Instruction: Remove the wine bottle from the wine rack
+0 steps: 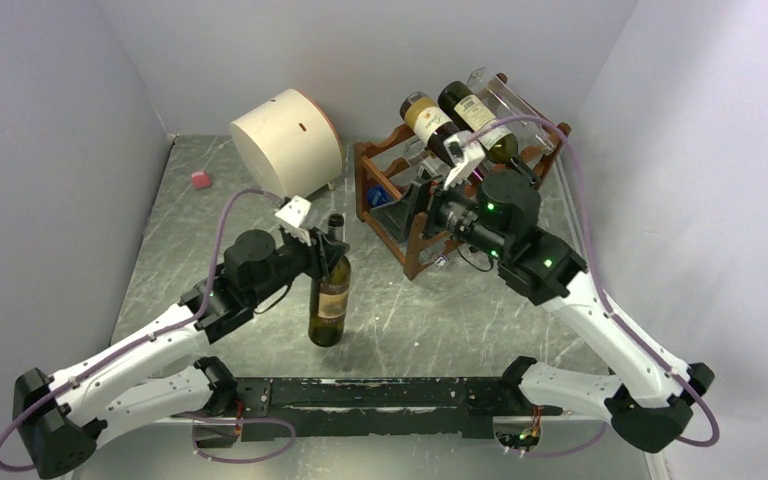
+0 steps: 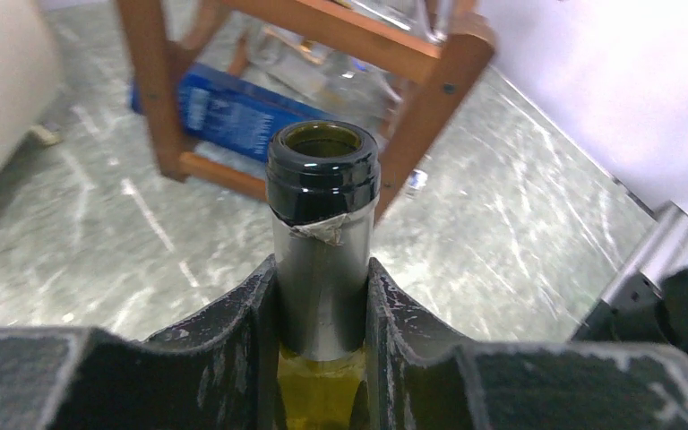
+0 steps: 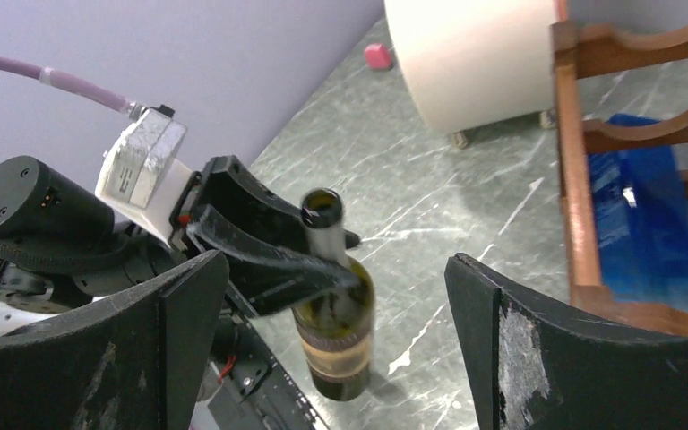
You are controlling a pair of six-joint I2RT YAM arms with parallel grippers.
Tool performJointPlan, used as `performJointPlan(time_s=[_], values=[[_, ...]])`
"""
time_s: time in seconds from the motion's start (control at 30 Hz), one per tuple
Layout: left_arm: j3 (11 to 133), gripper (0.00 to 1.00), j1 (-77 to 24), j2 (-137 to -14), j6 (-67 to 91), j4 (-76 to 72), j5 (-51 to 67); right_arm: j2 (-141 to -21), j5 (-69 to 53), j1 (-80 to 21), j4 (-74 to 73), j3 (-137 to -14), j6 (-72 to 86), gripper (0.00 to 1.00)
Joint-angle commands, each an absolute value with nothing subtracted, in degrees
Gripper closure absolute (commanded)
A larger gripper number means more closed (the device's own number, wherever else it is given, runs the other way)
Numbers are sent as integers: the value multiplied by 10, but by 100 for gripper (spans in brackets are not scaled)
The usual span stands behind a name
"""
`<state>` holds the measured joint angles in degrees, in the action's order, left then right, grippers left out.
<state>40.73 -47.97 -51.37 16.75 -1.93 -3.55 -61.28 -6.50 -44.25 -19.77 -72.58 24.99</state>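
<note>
A dark green wine bottle [image 1: 329, 300] with a tan label is held in the air above the table, in front of the rack. My left gripper [image 1: 331, 252] is shut on its neck [image 2: 322, 260], just under the open mouth. The reddish-brown wine rack [image 1: 412, 205] stands at the back right and carries two dark bottles [image 1: 450, 118] and a clear one [image 1: 516, 100] on its top tier. My right gripper [image 1: 415, 212] is wide open and empty beside the rack's front; its wrist view shows the held bottle [image 3: 336, 309] and the rack [image 3: 571, 179].
A cream drum [image 1: 285, 140] lies at the back left, with a small pink cube [image 1: 200, 180] left of it. A blue box [image 1: 380, 195] lies under the rack; it also shows in the left wrist view [image 2: 233, 107]. Walls enclose the table on three sides.
</note>
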Motion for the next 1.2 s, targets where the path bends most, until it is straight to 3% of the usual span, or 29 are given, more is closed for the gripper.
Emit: performJointPlan(time_s=[0.0, 0.23, 0.5, 0.63, 0.93, 1.17], values=[[419, 93, -449, -466, 192, -4, -139, -567, 15, -441, -214, -725, 228, 3], [435, 93, -375, -450, 146, 2, -293, -541, 37, -441, -223, -708, 219, 2], [361, 93, -259, -480, 7, -315, -385, -524, 36, -440, -232, -705, 225, 2], [351, 93, -181, -546, -10, -450, -364, -517, 34, -440, -235, -703, 232, 2], [362, 93, -19, -700, -36, -615, -196, -515, 41, -441, -259, -715, 234, 2], [316, 93, 59, -730, -1, -705, -40, -518, 51, -441, -267, -719, 235, 2]])
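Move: Beyond the left hand, which already grips the wine bottle's neck, the open table by the left wall lies about 25 cm ahead, 35 cm left and 22 cm down. The pink block sits roughly 48 cm ahead and 41 cm left; the cream drum's middle 46 cm ahead, 15 cm left. The rack stands some 34 cm ahead, 34 cm right. From the right hand, the bottle's middle is about 15 cm left, 2 cm back and 19 cm down. Swinging the held bottle left by some 33 cm and forward by about half that, the left hand carries it quickly across towards the left wall and the pink block, rising slightly midway and sinking again. Its wrist turns roughly 65 degrees counter-clockwise and tips the fingers upward, the grip on the neck kept. The right hand, already free and open, backs off rightwards about 5 cm. ##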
